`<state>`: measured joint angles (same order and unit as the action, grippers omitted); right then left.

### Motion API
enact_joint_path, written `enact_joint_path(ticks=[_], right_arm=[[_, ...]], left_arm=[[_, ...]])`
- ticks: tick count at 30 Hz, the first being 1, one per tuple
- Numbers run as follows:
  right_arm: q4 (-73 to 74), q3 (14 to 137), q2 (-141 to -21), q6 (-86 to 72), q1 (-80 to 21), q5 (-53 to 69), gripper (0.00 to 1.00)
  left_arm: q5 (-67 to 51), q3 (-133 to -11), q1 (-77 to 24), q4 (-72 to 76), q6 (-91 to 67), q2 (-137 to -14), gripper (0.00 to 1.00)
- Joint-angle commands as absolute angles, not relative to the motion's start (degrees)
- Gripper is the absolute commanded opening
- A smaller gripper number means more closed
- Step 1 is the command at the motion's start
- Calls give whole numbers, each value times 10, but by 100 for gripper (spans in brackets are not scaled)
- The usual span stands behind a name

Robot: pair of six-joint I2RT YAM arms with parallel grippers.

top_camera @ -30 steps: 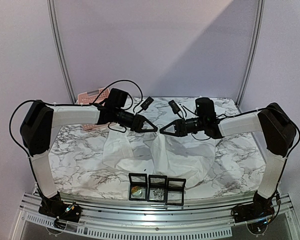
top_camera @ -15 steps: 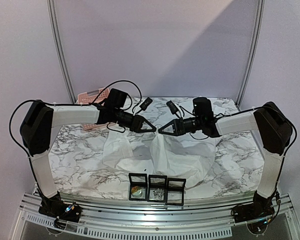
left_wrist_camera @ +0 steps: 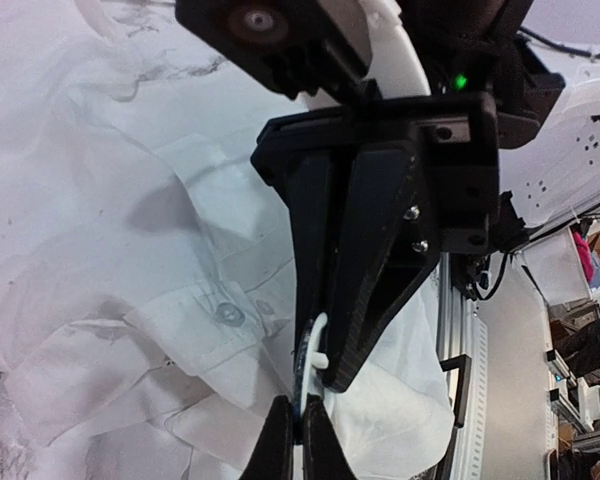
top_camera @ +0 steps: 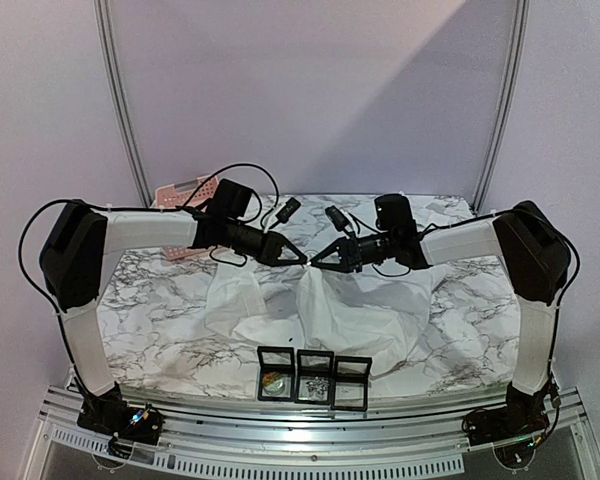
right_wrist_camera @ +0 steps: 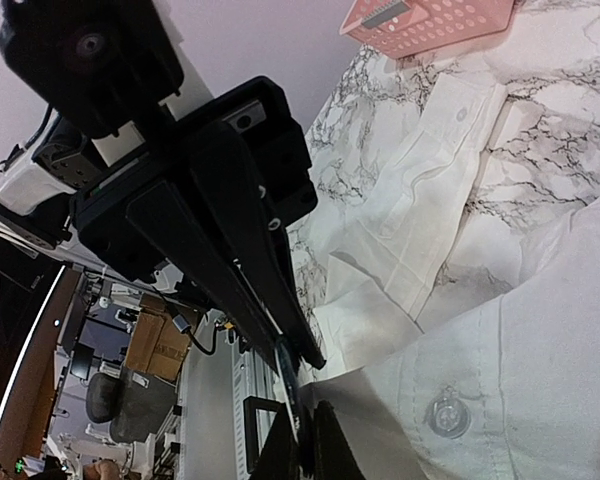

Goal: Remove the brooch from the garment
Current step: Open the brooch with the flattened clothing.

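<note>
The white garment (top_camera: 360, 320) lies crumpled on the marble table, and one fold of it is drawn up to where both grippers meet. The brooch (left_wrist_camera: 299, 374) shows edge-on there as a thin blue-rimmed disc, with a strip of white fabric beside it. My left gripper (top_camera: 305, 259) comes in from the left. In its wrist view, the left gripper (left_wrist_camera: 299, 398) is shut on that fold right at the brooch. My right gripper (top_camera: 317, 262) meets it tip to tip. In the right wrist view, the right gripper (right_wrist_camera: 306, 405) is shut on the brooch (right_wrist_camera: 286, 372), with fabric hanging beside it.
A pink basket (top_camera: 177, 190) stands at the back left of the table, behind the left arm. Three black display boxes (top_camera: 313, 376) sit in a row at the near edge. Sleeve and placket buttons (right_wrist_camera: 447, 415) lie flat under the arms. Cables loop above both wrists.
The right gripper has moved left until its tips meet the left gripper's, and its jaws have closed. The left arm has barely shifted.
</note>
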<state>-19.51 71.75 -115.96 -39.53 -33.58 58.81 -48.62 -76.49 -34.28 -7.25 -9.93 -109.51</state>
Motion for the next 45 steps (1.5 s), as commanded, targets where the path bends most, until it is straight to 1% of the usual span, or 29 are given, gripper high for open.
enact_joint_path(ticks=[1,7,12,20,31,33,35,38,41,45], right_arm=[[-145,738,-1207,-455,-331,481,0],[-133,750,-1226,-466,-329,474,0],[-105,762,-1226,-440,-329,466,1],[-81,769,-1205,-380,-329,462,10],[-77,774,-1196,-352,-329,468,17],[-85,767,-1187,-344,-330,479,20],[-105,754,-1173,-333,-330,498,26],[-142,732,-1146,-321,-331,535,37],[-168,708,-1119,-303,-330,563,51],[-166,687,-1070,-283,-328,542,62]], left_arm=[[-572,-762,-381,-28,-80,-1056,0],[-573,-759,-391,-24,-79,-1052,0],[-567,-763,-394,-29,-81,-1059,0],[-546,-776,-395,-50,-83,-1077,0],[-525,-780,-389,-54,-94,-1084,0],[-522,-782,-383,-51,-105,-1089,0],[-514,-783,-378,-49,-112,-1092,0],[-504,-788,-371,-58,-119,-1101,0],[-498,-795,-368,-70,-123,-1110,0],[-498,-797,-366,-70,-123,-1110,0]])
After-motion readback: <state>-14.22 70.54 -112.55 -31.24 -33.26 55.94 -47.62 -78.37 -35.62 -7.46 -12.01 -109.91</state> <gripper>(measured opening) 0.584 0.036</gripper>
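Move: The brooch is already pinched between both closed grippers: its middle lies about 1 cm to the left hand's right and about 1 cm to the right hand's left, level with each. From the left hand, the garment's spread part lies some 7 cm back, 11 cm right, and the loose sleeve 3 cm back, 14 cm left. The black tray is roughly 26 cm back, 1 cm right. All three are about 15 cm below. The brooch, still pinched from both sides, is carried down over the garment, about 1.5 cm by the left hand and 2 cm by the right, which also eases 1 cm forward. Meanwhile the right fingers part, slowly and then wide, letting go and ending astride the brooch. Both hands then lift about 2 cm and shift 1 cm to the right, the left keeping its pinch. ##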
